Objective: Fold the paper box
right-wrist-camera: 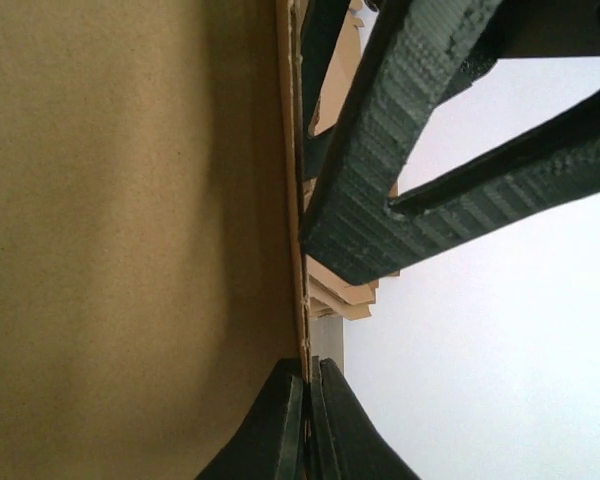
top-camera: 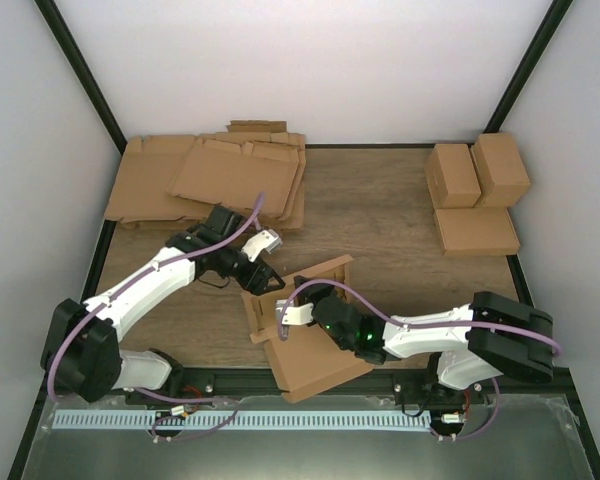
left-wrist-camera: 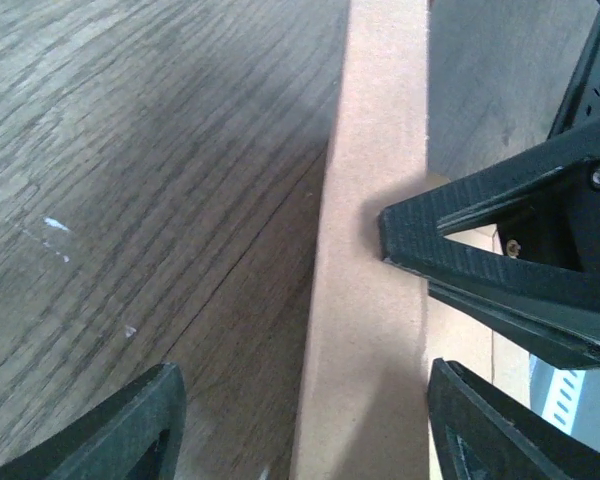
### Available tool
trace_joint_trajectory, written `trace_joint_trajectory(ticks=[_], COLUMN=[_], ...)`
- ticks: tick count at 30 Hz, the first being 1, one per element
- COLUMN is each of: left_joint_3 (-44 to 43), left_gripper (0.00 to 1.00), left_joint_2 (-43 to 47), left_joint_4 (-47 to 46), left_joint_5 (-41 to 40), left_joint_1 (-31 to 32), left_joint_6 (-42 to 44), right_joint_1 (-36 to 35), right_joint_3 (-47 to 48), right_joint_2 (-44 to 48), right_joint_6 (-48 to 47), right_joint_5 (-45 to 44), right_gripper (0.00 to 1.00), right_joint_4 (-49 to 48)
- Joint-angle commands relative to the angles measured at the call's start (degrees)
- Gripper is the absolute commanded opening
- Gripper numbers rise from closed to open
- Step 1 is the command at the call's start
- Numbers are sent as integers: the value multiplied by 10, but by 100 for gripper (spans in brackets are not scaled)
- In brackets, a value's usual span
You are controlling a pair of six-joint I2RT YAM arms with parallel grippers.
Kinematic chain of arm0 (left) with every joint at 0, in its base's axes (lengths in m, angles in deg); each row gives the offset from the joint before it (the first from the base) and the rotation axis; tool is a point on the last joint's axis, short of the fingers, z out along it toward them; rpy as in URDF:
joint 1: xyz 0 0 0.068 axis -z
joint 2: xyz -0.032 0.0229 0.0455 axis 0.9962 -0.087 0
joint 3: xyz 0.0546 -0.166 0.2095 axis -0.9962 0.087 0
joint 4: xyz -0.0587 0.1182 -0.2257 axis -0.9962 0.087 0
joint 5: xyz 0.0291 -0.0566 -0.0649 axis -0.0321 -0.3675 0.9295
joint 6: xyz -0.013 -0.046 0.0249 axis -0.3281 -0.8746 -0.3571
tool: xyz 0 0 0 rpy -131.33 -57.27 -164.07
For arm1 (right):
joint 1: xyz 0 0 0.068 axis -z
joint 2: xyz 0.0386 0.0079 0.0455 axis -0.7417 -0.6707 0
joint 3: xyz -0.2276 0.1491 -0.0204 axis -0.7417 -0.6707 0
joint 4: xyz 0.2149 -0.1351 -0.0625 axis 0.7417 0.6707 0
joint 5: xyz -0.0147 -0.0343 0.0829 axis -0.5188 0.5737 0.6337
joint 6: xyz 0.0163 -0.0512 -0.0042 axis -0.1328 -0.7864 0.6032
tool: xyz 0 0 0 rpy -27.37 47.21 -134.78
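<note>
The paper box [top-camera: 325, 365] lies half-folded near the front middle of the table, with its base flat and its side walls raised. My left gripper [top-camera: 270, 283] is open and straddles an upright flap of the box [left-wrist-camera: 370, 300]. One finger [left-wrist-camera: 130, 430] is over the bare wood and the other is close to the flap's far side. My right gripper [top-camera: 288, 322] is shut on the thin edge of a raised wall [right-wrist-camera: 130, 250], its jaws pinched together [right-wrist-camera: 308, 420]. The two grippers stand close together at the box's left corner.
A pile of flat brown cardboard sheets [top-camera: 210, 180] lies at the back left. Three finished brown boxes [top-camera: 475, 195] stand at the back right. A metal rail [top-camera: 280, 420] runs along the near edge by the arm bases.
</note>
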Motion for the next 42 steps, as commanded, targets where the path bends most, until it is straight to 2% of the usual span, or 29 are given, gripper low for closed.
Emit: trace_joint_trajectory(ticks=[1, 5, 8, 14, 18, 28, 30, 36, 39, 42], left_joint_3=[-16, -15, -16, -21, -20, -38, -43, -45, -44, -46], left_gripper=[64, 56, 54, 67, 70, 44, 41, 39, 39, 39], left_joint_2=[-3, -5, -9, -15, -14, -42, -42, -28, -24, -20], left_joint_4=[8, 8, 9, 14, 14, 24, 27, 26, 26, 25], left_joint_5=[13, 21, 28, 37, 44, 46, 48, 40, 31, 28], left_joint_1=[2, 4, 7, 14, 17, 25, 25, 26, 27, 27], left_joint_6=[18, 20, 20, 18, 19, 21, 24, 27, 27, 26], right_joint_1=[-6, -6, -6, -6, -6, -6, -6, -6, -6, -3], right_joint_3=[8, 10, 11, 13, 16, 17, 17, 29, 26, 26], right_joint_2=[9, 7, 8, 5, 3, 7, 7, 35, 69, 105], right_joint_6=[6, 5, 5, 5, 6, 13, 14, 60, 89, 139], right_joint_5=[-1, -3, -4, -3, -3, -5, -5, 15, 35, 63], right_gripper=[2, 2, 2, 2, 2, 5, 7, 20, 34, 53], right_joint_4=[-3, 0, 0, 0, 3, 10, 9, 38, 50, 79])
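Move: The box's far wall already stands between the left hand's open fingers, its middle roughly 4 cm to the right, 2 cm ahead and 2 cm lower. The right hand already pinches that wall near its middle, which lies straight at its fingertips and some 2 cm below. The box's near panel lies about 15 cm back and 9 cm right of the left hand; the cardboard stack is some 22 cm ahead and 15 cm left of it. While the right hand stays put with its fingers still shut on the far wall's edge, the left hand eases about 2 cm right and a little back, narrowing its open fingers astride the wall from nearly three-quarters to about two-fifths open, without shutting them. The right fingers then open late, let go of the cardboard and start to rise, about 2 cm up and 1 cm back, the wrist tipping slightly. ##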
